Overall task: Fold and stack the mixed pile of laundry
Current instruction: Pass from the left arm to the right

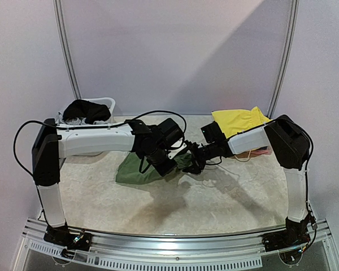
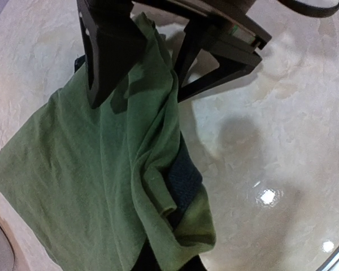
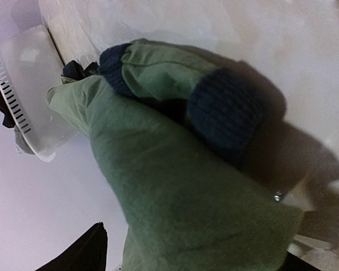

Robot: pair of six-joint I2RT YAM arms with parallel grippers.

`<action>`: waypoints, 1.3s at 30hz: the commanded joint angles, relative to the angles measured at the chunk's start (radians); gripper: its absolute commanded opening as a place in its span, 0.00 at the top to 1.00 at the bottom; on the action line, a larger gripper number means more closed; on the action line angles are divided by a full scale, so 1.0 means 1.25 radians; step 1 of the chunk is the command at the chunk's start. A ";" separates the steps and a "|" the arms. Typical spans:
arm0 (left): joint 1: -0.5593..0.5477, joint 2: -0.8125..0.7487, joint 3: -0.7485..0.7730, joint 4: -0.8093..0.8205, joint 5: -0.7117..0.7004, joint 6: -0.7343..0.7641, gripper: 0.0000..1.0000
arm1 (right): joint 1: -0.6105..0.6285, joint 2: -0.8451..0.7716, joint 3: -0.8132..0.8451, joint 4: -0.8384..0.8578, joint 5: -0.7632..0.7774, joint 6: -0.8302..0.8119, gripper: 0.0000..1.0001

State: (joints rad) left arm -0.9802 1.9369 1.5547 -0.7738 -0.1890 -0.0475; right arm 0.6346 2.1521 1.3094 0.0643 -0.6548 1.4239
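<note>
The olive-green T-shirt (image 1: pixel 137 171) with navy trim (image 3: pixel 229 113) lies bunched mid-table, one end lifted. My left gripper (image 1: pixel 168 167) is shut on that lifted end. In the left wrist view the cloth (image 2: pixel 101 186) drapes over the fingers and partly hides them. My right gripper (image 1: pixel 194 162) stands open with its fingers (image 2: pixel 104 62) on either side of the same fold. One black fingertip (image 3: pixel 82 254) shows clear of the cloth in the right wrist view. A bright yellow garment (image 1: pixel 239 121) lies at the back right. A black piece (image 1: pixel 86 110) rests in the tub.
The white plastic tub (image 1: pixel 108 103) stands at the back left, seen too as the white tub (image 3: pixel 28 107) in the right wrist view. A pinkish piece (image 1: pixel 263 151) peeks out under the right forearm. Straight metal posts rise at both back corners.
</note>
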 commanded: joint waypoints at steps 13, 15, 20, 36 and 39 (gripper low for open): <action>0.028 -0.068 0.020 0.025 0.041 -0.038 1.00 | 0.008 0.057 -0.047 0.161 -0.014 0.100 0.26; 0.028 -0.067 0.019 0.024 0.045 -0.038 1.00 | 0.009 0.066 -0.047 0.189 -0.016 0.118 0.29; 0.028 -0.066 0.016 0.027 0.049 -0.040 1.00 | 0.005 0.079 -0.047 0.235 -0.014 0.154 0.36; 0.023 -0.115 -0.055 0.047 0.244 -0.020 0.22 | -0.015 0.074 0.005 0.137 -0.006 0.082 0.86; 0.021 -0.157 -0.091 0.058 0.292 -0.024 0.01 | -0.021 0.072 0.032 0.052 -0.003 0.008 0.89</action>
State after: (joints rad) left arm -0.9554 1.8313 1.4940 -0.7319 0.0368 -0.0830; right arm 0.6220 2.2288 1.2957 0.2718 -0.6647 1.5501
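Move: The right gripper's open fingers straddle the green shirt's edge, which lies about 2 cm ahead, 1 cm left and 1 cm below. From the left hand, still pinching the shirt's near end, that edge is roughly 8 cm right, 4 cm ahead and 5 cm lower. The yellow stack stands some 20 cm right of the right hand and 14 cm ahead; the basket lies about 33 cm left and 18 cm ahead of the left hand. Left rises about 3 cm, right eases forward 2 and pinches the green shirt; left then opens, letting go. ##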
